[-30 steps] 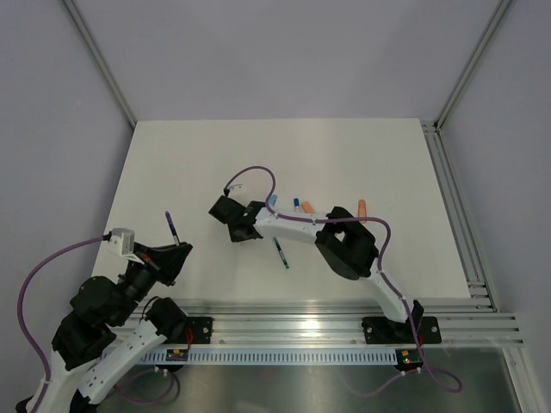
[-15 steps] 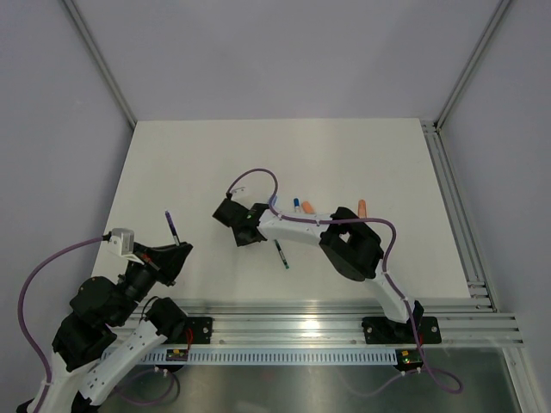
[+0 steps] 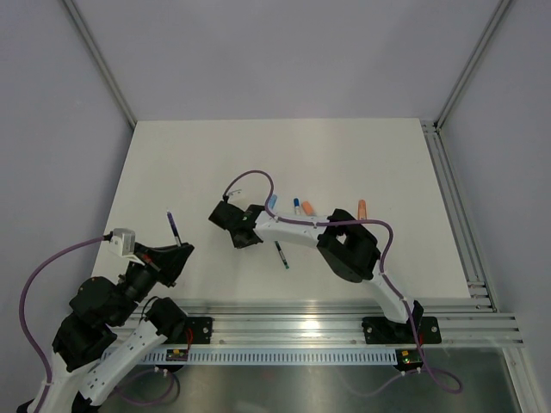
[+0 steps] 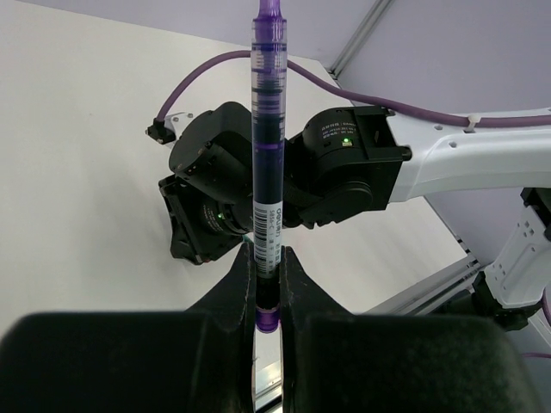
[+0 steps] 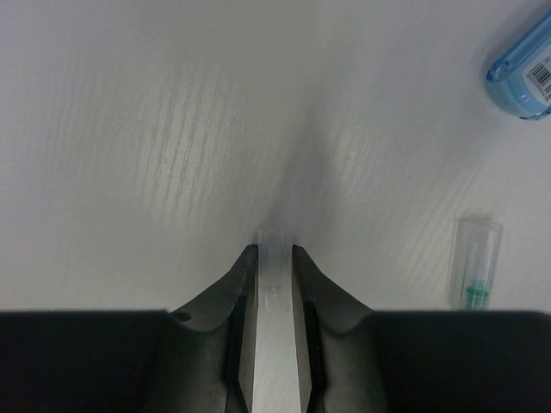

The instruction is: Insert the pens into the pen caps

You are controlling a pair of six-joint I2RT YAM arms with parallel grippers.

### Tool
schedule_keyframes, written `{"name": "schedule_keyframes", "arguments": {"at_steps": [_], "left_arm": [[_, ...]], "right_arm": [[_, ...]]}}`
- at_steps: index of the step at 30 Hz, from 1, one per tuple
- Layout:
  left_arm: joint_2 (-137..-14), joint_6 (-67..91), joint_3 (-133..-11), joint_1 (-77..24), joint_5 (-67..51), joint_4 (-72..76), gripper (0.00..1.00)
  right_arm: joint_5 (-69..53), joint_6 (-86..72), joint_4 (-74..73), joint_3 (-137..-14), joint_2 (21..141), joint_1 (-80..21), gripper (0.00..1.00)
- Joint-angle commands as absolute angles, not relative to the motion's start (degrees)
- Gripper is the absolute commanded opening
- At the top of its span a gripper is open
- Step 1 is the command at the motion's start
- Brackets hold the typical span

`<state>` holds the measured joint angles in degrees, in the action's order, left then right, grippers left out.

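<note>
My left gripper point(image 4: 267, 258) is shut on the lower end of a purple pen point(image 4: 268, 129), which stands upright out of the jaws. From above, this pen point(image 3: 173, 226) sticks up from the left gripper point(image 3: 178, 249) at the table's left front. My right gripper point(image 5: 274, 254) is down at the table, jaws closed on a clear pen cap point(image 5: 275, 245). In the top view the right gripper point(image 3: 231, 217) is near the table's middle. A thin dark green-tipped pen point(image 3: 281, 255) lies just to its right.
A light blue cap point(image 5: 523, 73) and a short clear tube with green inside point(image 5: 475, 262) lie to the right of my right gripper. Further right on the table are a blue-ended pen point(image 3: 297, 205), an orange-ended piece point(image 3: 307, 207) and an orange cap point(image 3: 362, 207).
The right gripper head shifted slightly right, then back left, staying low over the table. The left arm and its purple pen have not moved.
</note>
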<state>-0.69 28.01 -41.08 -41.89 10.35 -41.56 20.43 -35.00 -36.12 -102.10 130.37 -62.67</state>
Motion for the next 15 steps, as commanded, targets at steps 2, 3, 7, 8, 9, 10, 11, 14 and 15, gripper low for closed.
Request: {"name": "schedule_keyframes", "arguments": {"at_steps": [2,3,7,8,9,10,11,14,15], "left_arm": [[0.79,26.98,-40.69,-41.66,9.05,-38.58,0.0],[0.79,27.16,-40.61,-41.66,9.05,-38.67,0.0],[0.35,27.68,-40.6,-41.66,8.53,-38.67,0.0],[0.35,28.12,-40.69,-41.66,8.09,-38.67,0.0],[-0.52,28.56,-40.52,-41.66,7.65,-38.5,0.0],[-1.4,29.17,-40.26,-41.66,6.86,-37.8,0.0],[-1.58,30.66,-39.04,-41.66,4.94,-37.18,0.0],[-2.02,34.0,-35.62,-41.66,0.63,-34.02,0.0],[-2.02,34.62,-34.55,-41.66,0.01,-32.97,0.0]], "right_arm": [[20.12,-35.94,-40.18,-98.53,134.74,-63.46,0.09],[20.39,-36.12,-39.12,-97.57,134.13,-63.37,0.04],[22.14,-36.12,-32.19,-89.94,126.58,-63.28,0.0],[22.41,-35.43,-27.47,-88.0,124.65,-63.28,0.0],[22.24,-35.59,-24.9,-85.8,120.37,-63.28,0.0],[22.5,-35.68,-22.87,-81.95,118.15,-63.19,0.0],[22.67,-35.51,-18.85,-80.09,115.95,-63.28,0.0],[22.06,-35.68,-11.18,-72.79,107.33,-63.46,0.0],[21.8,-36.12,-9.6,-71.03,103.31,-63.63,0.0]]}}
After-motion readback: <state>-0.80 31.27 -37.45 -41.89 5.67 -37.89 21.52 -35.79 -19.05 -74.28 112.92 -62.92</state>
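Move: The clear pen cap already stands between my open right fingertips. From that hand the capped green pen lies about 11 cm to the right and 1 cm back, the blue highlighter 12 cm ahead and 8 cm right, and the blue-capped pen 8 cm ahead and 15 cm right, all just below it. From my left hand, still holding the purple pen high and tip-up, the clear cap is about 15 cm ahead, 10 cm right and 27 cm below. I first shut my right fingers on the clear pen cap, pinching it, then sweep it off to my right and somewhat back, about 5 cm towards the capped green pen, rising roughly 1 cm with a slight tilt of the wrist. My left hand keeps its grip on the purple pen and late on starts about 2 cm to the right, sinking a little and turning slightly clockwise. ##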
